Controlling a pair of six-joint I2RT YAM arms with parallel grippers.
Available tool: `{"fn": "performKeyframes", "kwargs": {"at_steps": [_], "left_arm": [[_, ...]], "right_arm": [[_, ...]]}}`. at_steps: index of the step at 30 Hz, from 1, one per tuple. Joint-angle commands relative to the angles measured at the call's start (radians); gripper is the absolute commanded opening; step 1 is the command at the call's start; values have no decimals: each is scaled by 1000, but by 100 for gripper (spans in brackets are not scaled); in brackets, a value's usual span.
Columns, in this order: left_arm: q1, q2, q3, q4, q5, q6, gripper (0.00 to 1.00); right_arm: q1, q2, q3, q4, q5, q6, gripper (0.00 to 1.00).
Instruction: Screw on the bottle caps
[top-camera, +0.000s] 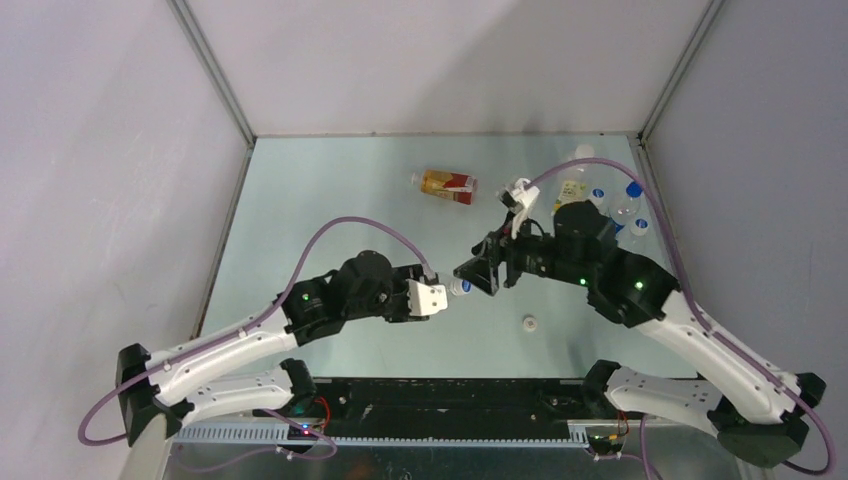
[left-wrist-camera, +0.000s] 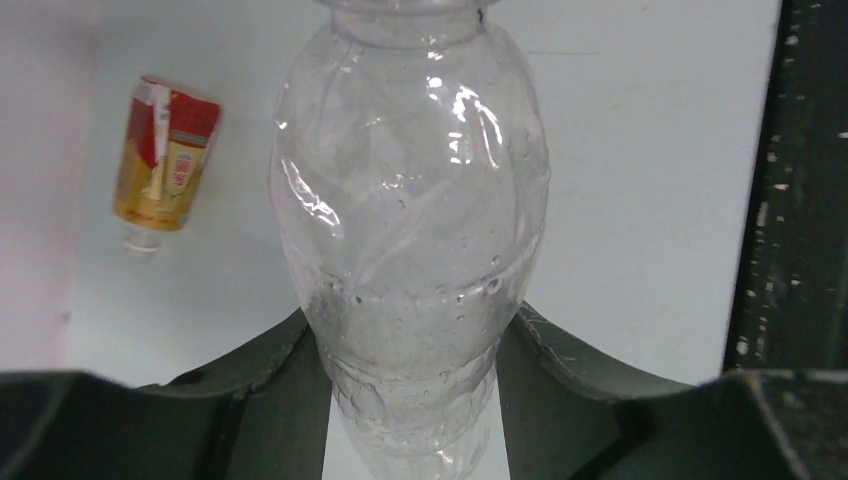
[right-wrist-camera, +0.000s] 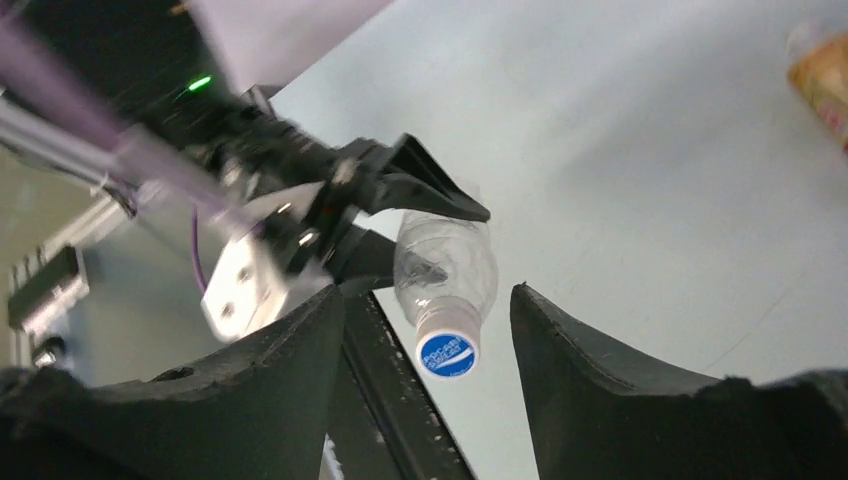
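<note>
A clear unlabelled bottle (left-wrist-camera: 410, 230) is held off the table, my left gripper (left-wrist-camera: 410, 400) shut on its lower body. In the top view this left gripper (top-camera: 432, 298) points right, and the bottle's neck sticks out toward my right gripper (top-camera: 474, 277). A blue-topped cap (right-wrist-camera: 447, 353) sits on that bottle's neck. My right gripper (right-wrist-camera: 428, 300) stands open short of the cap, not yet around it. A white cap (top-camera: 528, 322) lies loose on the table. The amber bottle (top-camera: 448, 185) with the red-orange label lies on its side further back.
Several bottles stand at the back right corner, among them a yellow-labelled one (top-camera: 570, 190) and blue-capped ones (top-camera: 636, 226). The enclosure walls close in the table on three sides. A black rail (top-camera: 450, 400) runs along the near edge.
</note>
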Motion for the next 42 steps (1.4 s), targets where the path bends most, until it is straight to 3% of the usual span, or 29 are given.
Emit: {"fn": "performKeyframes", "kwargs": {"at_steps": [1,4,11,20,29,33,38,42], "left_arm": [[53,-6,69,-92,252,-32,17],[69,7,96,-133,322,-32,17],[91,40,139,-176,403,-35,17],[91,66,170,-189,436,-34,17],[91,73,179,-191,442,-34,17],[91,71,179,-183,440,-38,17],[91,60,169,-94,392,-72,18],[78,41,138,18,280,-125,18]], "right_arm": [[-1,-76,-2,42,-193,-407,64],[1,-105,-1,-36,-299,-590,64],[37,-91,35,-187,-300,-897,63],[72,-38,80,-259,-333,-1005,60],[94,-1,82,-277,-321,-1016,49],[96,9,82,-286,-298,-1010,41],[97,43,82,-282,-296,-924,16],[88,70,60,-184,-204,-688,0]]}}
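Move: The blue-topped cap, already on the neck of the bottle the left hand holds, lies roughly 3 cm left, 2 cm back and 4 cm below the open right hand. From the left hand the cap is some 8 cm right, 1 cm ahead and 7 cm up. The loose white cap is about 12 cm right of the right hand, 5 cm back and 27 cm down; the orange-labelled bottle lies some 25 cm ahead, 5 cm left and 25 cm down. The blue-topped cap is taken afresh: the right hand draws back about 5 cm, rising slightly before sinking to nearly 4 cm below its start, and swings and rolls its wrist some 55 degrees, counter-clockwise from above. Its open fingers then close and pinch the cap's sides. The left hand keeps its grip on the bottle, drawing back 4.5 cm and turning about 20 degrees. ##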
